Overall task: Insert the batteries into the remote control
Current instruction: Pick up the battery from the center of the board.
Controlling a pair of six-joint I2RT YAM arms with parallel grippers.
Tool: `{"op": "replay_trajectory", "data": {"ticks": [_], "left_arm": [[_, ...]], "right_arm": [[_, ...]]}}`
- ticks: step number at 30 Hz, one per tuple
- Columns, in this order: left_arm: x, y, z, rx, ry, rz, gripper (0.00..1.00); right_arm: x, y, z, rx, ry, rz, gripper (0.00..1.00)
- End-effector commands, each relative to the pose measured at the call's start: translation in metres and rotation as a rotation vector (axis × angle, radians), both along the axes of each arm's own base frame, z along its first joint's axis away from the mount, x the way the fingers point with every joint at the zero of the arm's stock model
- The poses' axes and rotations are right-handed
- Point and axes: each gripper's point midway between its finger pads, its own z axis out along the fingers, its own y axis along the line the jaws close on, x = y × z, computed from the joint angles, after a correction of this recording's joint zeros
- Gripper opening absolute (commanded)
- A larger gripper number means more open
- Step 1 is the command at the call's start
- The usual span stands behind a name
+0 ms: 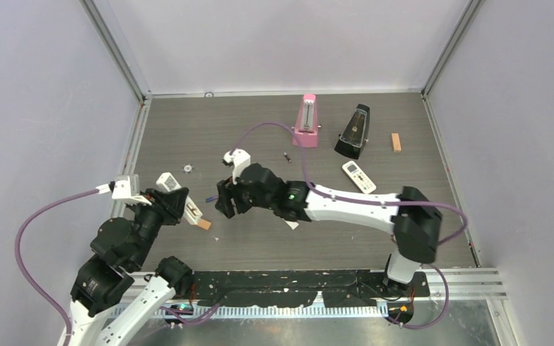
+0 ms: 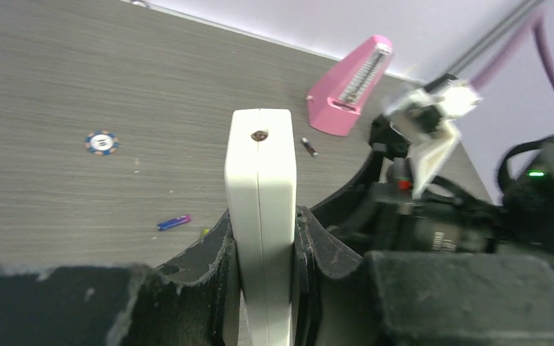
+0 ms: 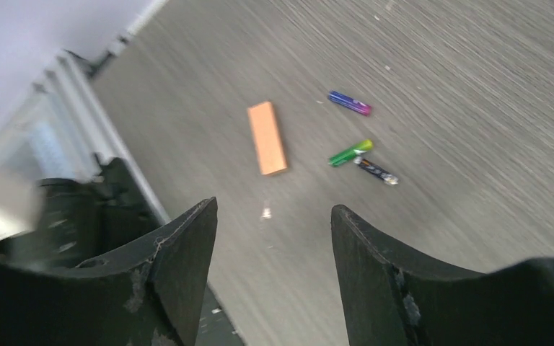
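Note:
My left gripper (image 2: 263, 216) is shut on the slim white remote control (image 2: 260, 158), held edge-on high above the table; from above, the remote control (image 1: 192, 212) pokes out of the left gripper (image 1: 185, 207). My right gripper (image 3: 274, 209) is open and holds nothing, hovering over the table. Ahead of it lie three batteries: bluish-purple (image 3: 349, 102), green (image 3: 350, 152) and dark (image 3: 376, 171). The bluish-purple battery (image 2: 174, 223) also shows left of the remote. Another dark battery (image 1: 287, 156) lies farther back. From above, the right gripper (image 1: 225, 202) is close to the right of the left one.
An orange block (image 3: 267, 137) lies by the batteries, a second orange block (image 1: 396, 142) at the back right. A pink metronome (image 1: 306, 121), a black metronome (image 1: 353, 132), a broader white remote (image 1: 359, 176) and a poker chip (image 1: 187, 169) also sit on the table.

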Motion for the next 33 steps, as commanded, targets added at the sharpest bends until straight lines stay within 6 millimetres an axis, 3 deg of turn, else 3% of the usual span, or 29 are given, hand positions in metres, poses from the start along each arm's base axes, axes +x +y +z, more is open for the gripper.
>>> {"op": "replay_trajectory", "data": {"ticks": [1,6,10,16,27,33], "left_arm": [[-0.006,0.032,0.008,0.014,0.004,0.140,0.00],[-0.015,0.051,0.005,0.014,0.022,0.212,0.00],[-0.019,0.055,0.006,0.024,0.014,0.217,0.00],[-0.018,0.048,0.003,0.068,0.014,0.169,0.00],[-0.017,0.044,-0.006,0.045,0.029,0.162,0.00],[-0.016,0.039,-0.012,0.038,0.048,0.145,0.00]], "right_arm": [[0.027,0.006,-0.043,-0.202,-0.046,-0.020,0.63],[0.052,0.030,-0.086,-0.307,-0.068,-0.018,0.57],[0.073,0.037,-0.107,-0.358,-0.084,-0.056,0.49],[0.104,0.018,-0.134,-0.446,-0.091,-0.164,0.33],[0.111,0.014,-0.161,-0.532,-0.068,-0.112,0.32],[0.102,0.008,-0.168,-0.568,-0.057,-0.065,0.33]]}}
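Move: The black battery lies some 8 cm ahead of the right hand, about 3 cm to its left and roughly 19 cm below. The green battery lies just left of it, about 7 cm ahead and 6 cm left of that hand; the purple one is some 10 cm ahead and 9 cm left, the orange block 3 cm ahead and 13 cm left, all on the board. From the left hand, the black battery is about 9 cm ahead, 11 cm right and 30 cm below. The black battery is what the right hand sinks towards: a fast drop of some 17 cm while reaching forward about 10 cm, the low stretch mostly forward, then a last small dip. Its fingers tip about 30 degrees further down and draw in to roughly half their gap without shutting. Still gripping the remote, the left hand shifts about 4 cm left early on. ##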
